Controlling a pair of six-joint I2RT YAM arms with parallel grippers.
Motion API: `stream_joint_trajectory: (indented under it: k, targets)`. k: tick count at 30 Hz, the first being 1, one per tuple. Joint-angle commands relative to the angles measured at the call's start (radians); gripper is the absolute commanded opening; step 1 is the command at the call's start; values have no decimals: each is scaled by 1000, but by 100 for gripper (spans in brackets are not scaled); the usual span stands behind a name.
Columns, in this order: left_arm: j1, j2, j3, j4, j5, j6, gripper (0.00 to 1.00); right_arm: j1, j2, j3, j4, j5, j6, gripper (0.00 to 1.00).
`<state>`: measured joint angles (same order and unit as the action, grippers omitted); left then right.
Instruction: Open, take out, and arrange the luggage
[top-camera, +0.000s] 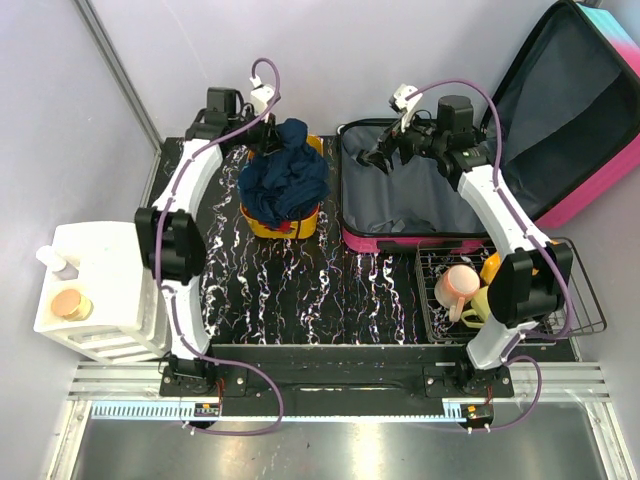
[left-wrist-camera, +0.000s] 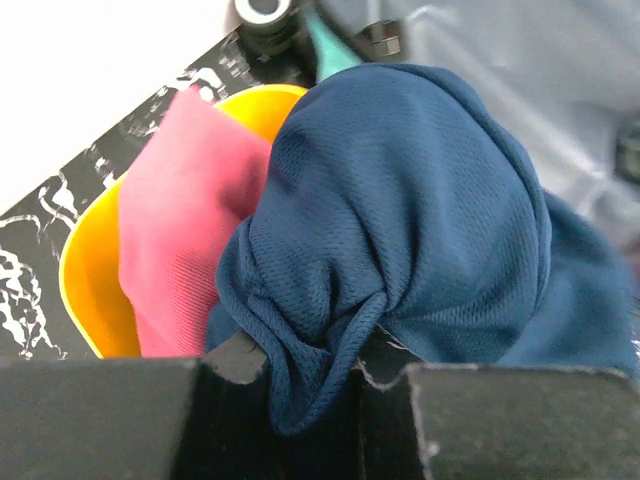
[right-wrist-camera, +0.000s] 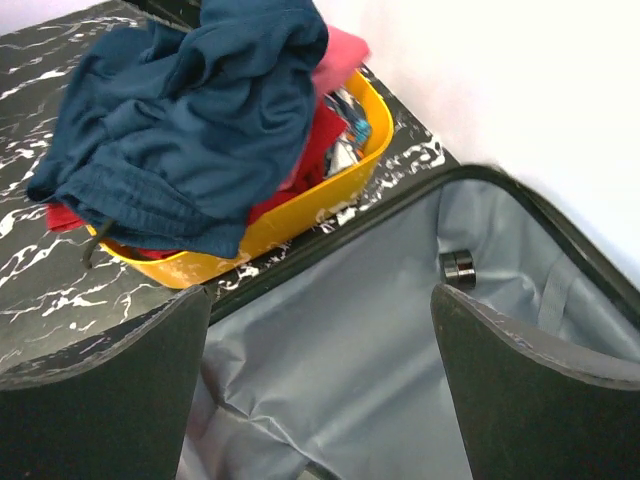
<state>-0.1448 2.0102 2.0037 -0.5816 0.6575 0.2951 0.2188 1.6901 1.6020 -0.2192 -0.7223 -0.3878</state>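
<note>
The luggage (top-camera: 400, 205) lies open at the back right, its grey-lined base flat and its pink-edged lid (top-camera: 580, 110) leaning back. My right gripper (top-camera: 383, 160) hovers open over the base with only bare lining (right-wrist-camera: 330, 350) between its fingers; in the right wrist view it is (right-wrist-camera: 320, 292). My left gripper (left-wrist-camera: 310, 350) is shut on a fold of a navy blue garment (left-wrist-camera: 420, 200), bunched over the yellow bin (top-camera: 282, 225) left of the luggage. The garment (top-camera: 285, 180) hides only the finger tips of that gripper from above. A pink cloth (left-wrist-camera: 190, 220) lies in the bin under it.
A wire basket (top-camera: 585, 300) at the front right holds a pink cup (top-camera: 458, 283) and a yellow cup (top-camera: 480, 300). A white unit (top-camera: 100, 270) with a bottle (top-camera: 55, 260) stands at the left edge. A small black buckle (right-wrist-camera: 458, 268) sits on the lining.
</note>
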Motion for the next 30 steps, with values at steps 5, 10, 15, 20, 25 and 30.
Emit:
stream_joint_trajectory:
  k: [5, 10, 15, 20, 25, 30]
  targets:
    - [17, 203, 99, 246, -180, -99, 5, -15, 141, 122, -85, 222, 231, 100]
    - [19, 219, 99, 181, -223, -59, 63, -18, 259, 182, -86, 273, 319, 100]
    - [19, 92, 47, 206, -254, -25, 80, -19, 394, 263, -63, 369, 423, 100]
    - [25, -53, 43, 218, -292, 7, 91, -19, 502, 372, -28, 451, 521, 97]
    - [24, -171, -29, 246, -276, 9, 99, -15, 628, 479, -14, 451, 506, 96]
    - [25, -228, -88, 250, -260, 22, 99, -15, 709, 544, -15, 399, 293, 95]
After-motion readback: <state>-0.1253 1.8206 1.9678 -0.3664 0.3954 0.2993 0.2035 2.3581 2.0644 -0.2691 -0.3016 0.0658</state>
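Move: The left hand, still pinching the navy cloth, has the yellow box about 6 cm to its right, 1 cm ahead and 18 cm below; the black roll is roughly 10 cm ahead and 25 cm right. From the right hand that roll lies some 17 cm ahead, 3 cm left and 25 cm down; the open luggage's base centres 8 cm ahead, 8 cm right, and the yellow box 8 cm ahead, 21 cm left. Left lowers the navy cloth forward, lets go and rises about 20 cm; right sinks forward towards the black roll. ##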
